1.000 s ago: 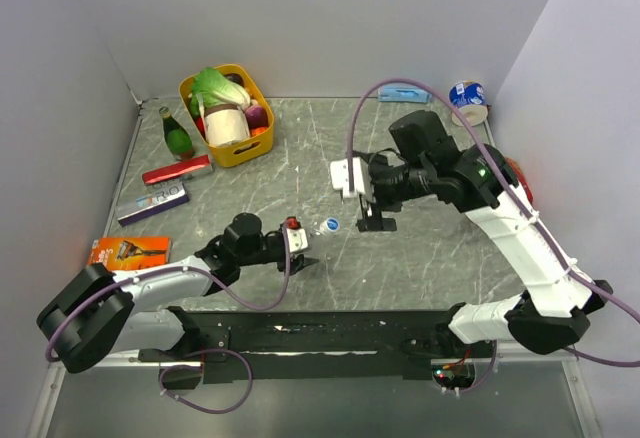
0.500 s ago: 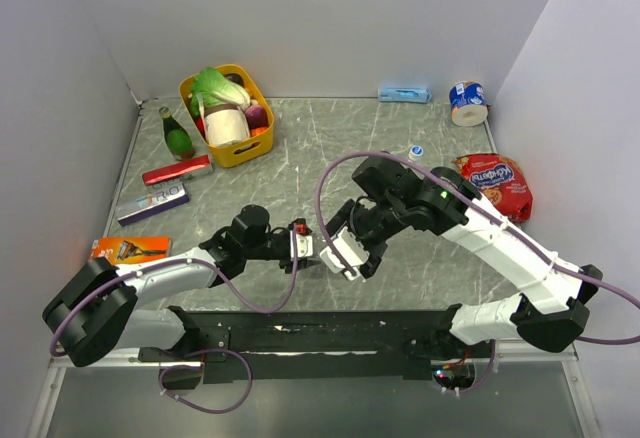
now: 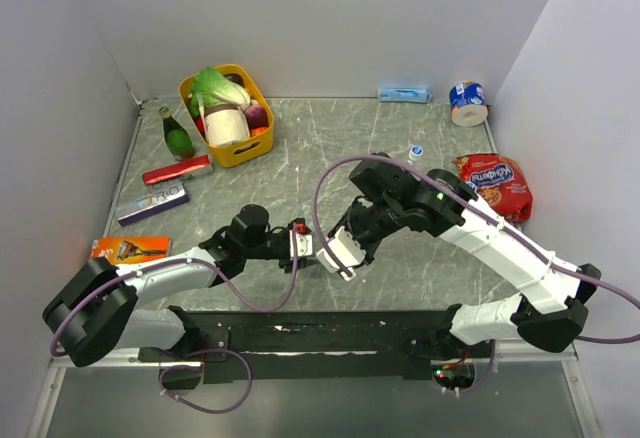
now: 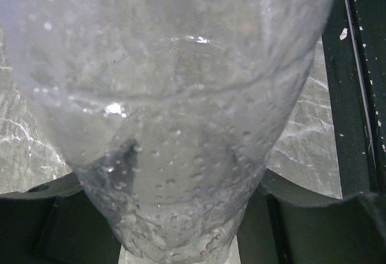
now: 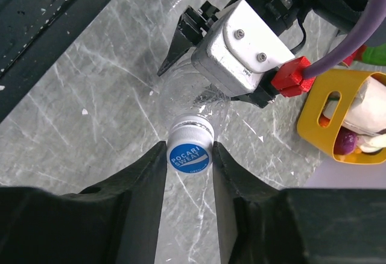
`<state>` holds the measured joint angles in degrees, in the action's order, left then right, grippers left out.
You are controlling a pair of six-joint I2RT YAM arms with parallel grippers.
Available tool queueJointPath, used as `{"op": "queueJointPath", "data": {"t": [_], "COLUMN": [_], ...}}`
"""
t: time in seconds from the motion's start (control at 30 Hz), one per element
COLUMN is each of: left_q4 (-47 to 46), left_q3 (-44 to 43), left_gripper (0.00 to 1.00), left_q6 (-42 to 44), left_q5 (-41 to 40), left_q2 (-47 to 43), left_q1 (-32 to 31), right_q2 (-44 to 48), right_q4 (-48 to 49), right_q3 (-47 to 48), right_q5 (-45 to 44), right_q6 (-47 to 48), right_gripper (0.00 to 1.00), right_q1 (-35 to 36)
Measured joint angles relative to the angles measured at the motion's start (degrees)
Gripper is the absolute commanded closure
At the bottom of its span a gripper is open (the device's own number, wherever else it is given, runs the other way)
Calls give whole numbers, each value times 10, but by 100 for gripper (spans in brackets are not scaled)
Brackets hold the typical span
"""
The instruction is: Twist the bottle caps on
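Note:
A clear bottle [image 4: 175,95] fills the left wrist view, with my left gripper [image 4: 181,222] shut on its body. In the right wrist view that bottle [image 5: 193,98] points its neck at the camera, and a bottle cap [image 5: 189,157] with a white skirt and a blue top sits on the neck. My right gripper [image 5: 189,149] is shut on the cap, a black finger touching each side. From above, my left gripper [image 3: 303,245] and right gripper [image 3: 322,254] meet at the table's near middle. Another small bottle [image 3: 415,151] with a blue cap stands at the back right.
A yellow basket [image 3: 232,157] of groceries and a green glass bottle [image 3: 177,135] stand at the back left. Flat boxes [image 3: 176,170] and an orange pack [image 3: 130,249] lie along the left. A red snack bag [image 3: 492,180] and a tape roll [image 3: 467,101] are at the right.
My right arm swung down and left from the table's middle to the bottle in my left gripper. Its jaws closed from wide open onto the cap. The left arm barely shifted.

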<state>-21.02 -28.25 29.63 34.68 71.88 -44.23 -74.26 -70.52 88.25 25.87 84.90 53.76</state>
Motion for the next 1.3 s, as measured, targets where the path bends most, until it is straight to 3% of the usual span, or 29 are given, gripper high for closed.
{"op": "queueJointPath", "data": {"t": [0.1,0.3,0.5,0.67,0.8,0.87,0.9,1.0,1.13,1.2,1.3], "left_q4": [3,-5,-58,7,37,45,46,46,52,79,151], "left_q3": [0,0,-4,-50,-68,-71,-78,-91,-97,-98,-107], "left_gripper": [99,99,99,99,99,99,99,99,99,99,99], "left_q6": [-4,-29,-95,-115,-120,-125,-127,-129,-119,-95,-39], "left_q5": [0,-30,-234,-383,-435,-447,-451,-440,-362,-298,-200], "left_q2": [0,1,20,88,112,112,112,103,60,31,0], "left_q1": [0,-2,-12,-18,-22,-22,-21,-16,5,19,37], "right_q2": [1,-31,-217,-301,-344,-355,-359,-365,-353,-313,-206], "right_q4": [6,3,-42,-23,-25,-28,-30,-47,-51,-44,-30], "right_q3": [-4,30,240,252,271,287,299,353,448,443,343], "right_q5": [-3,-10,33,38,35,39,43,70,112,123,135], "right_q6": [-6,-115,-394,-597,-697,-722,-730,-732,-693,-639,-504], "right_gripper": [78,86,100,100,54,45,35,30,29,22,23], "right_q1": [0,-12,-94,-167,-190,-195,-196,-205,-217,-231,-247]}}
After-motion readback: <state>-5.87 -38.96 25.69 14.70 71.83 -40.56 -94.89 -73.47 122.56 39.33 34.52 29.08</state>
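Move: The blue-topped cap is already between the right fingertips, about 1 cm below that hand's point, on the neck of the clear bottle whose middle lies some 8 cm below the hand, about 2 cm to its left and 1 cm back. From the left hand, which already grips the bottle, the cap is about 12 cm up, 3 cm ahead and 4 cm to the right. Another capped bottle stands roughly 20 cm ahead and 18 cm right of the right hand, its middle about 15 cm lower. Both hands carry bottle and cap forward together, 10 to 14 cm and dipping about 5 cm, the right keeping its pinch on the cap while it twists clockwise some 70 degrees and the left, holding the bottle, counter-rotates it counter-clockwise about 45. The right fingers then open off the cap and that hand rises quickly well clear, easing back and to the right at the end, while the left keeps its hold, lifts the bottle, draws back about 3 cm and undoes roughly half its turn. ##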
